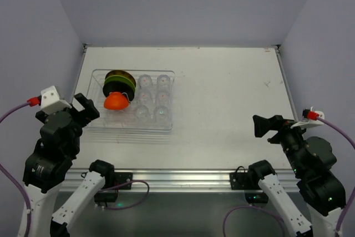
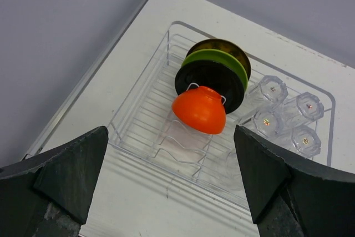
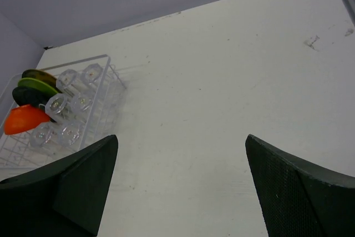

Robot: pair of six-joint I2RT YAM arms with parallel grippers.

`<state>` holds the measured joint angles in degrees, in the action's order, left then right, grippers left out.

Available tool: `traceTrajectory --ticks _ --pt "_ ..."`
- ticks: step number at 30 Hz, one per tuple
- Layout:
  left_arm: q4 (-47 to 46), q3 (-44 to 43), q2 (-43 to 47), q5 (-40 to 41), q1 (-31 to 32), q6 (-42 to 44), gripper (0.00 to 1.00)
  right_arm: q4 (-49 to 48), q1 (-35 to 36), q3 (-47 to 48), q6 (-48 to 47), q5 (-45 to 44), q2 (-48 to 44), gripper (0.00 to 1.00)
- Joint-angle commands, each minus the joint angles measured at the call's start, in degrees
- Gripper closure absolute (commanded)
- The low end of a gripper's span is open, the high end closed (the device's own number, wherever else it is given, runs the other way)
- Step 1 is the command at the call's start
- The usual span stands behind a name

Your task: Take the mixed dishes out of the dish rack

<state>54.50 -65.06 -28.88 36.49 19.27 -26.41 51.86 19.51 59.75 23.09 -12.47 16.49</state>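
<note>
The clear dish rack [image 1: 166, 127] lies at the table's left. At its left end stand on edge an orange bowl [image 1: 115, 101] and, behind it, a black plate [image 2: 222, 79], a lime-green plate [image 2: 216, 58] and a dark patterned plate [image 2: 222, 44]. Several clear glasses [image 1: 154, 97] stand upside down in its right half. My left gripper [image 1: 87, 109] hovers open just left of the rack's near corner; in the left wrist view its gap [image 2: 171, 154] faces the bowl [image 2: 199, 109]. My right gripper [image 1: 266, 127] is open and empty over bare table far to the right.
The white table [image 1: 222, 92] ends in metal rails at the left, right and near sides, with grey walls behind and beside it. In the right wrist view the rack [image 3: 113, 90] is far off to the left and a small scuff mark [image 3: 310, 41] lies at the far right.
</note>
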Motion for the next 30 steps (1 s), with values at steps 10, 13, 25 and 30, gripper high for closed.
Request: traceTrajectory --ticks 10,13,25,30 --pt "-0.9 -3.6 -1.7 -4.1 0.3 -5.9 0.0 -8.3 0.0 -7.9 4.9 6.2 -1.5 0.01" --pt "-7.3 4.6 -0.9 -11.7 0.3 -14.6 0.0 -12.5 0.1 -11.1 6.2 9.9 -3.9 0.01" --pt "-6.6 7.0 -20.4 -3.7 0.0 -51.3 0.0 -16.4 0.1 -14.3 8.7 17.1 -2.1 0.01" --pt "-6.5 11.9 -20.8 -7.7 -0.6 -61.4 0.0 -17.9 0.1 -16.5 9.0 17.8 -3.5 0.01"
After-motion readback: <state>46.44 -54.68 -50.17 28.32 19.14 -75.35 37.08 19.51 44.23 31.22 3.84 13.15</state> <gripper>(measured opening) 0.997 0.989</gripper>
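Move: The orange bowl stands about 19 cm ahead of the left hand, 6 cm to its right and 20 cm below, in front of the other bowls. The black bowl leans some 5 cm beyond it. To its right by about 11 cm stand two glasses, the front one 5 cm nearer the robot and the middle one 2 cm farther out. From the right hand the orange bowl lies roughly 22 cm ahead, 53 cm to the left and 20 cm below. After a small lift of about 2 cm, the left hand swoops down, forward and to the right towards the orange bowl, ending about 10 cm lower and 9 cm farther out, while it rolls some 40 degrees, left side dropping, so that its wide-open fingers come to lie nearer to front-and-back of each other, still short of the bowl. Meanwhile the right hand drifts about 6 cm left towards the rack, sinking a few centimetres and turning some 15 degrees counter-clockwise, open and empty. ##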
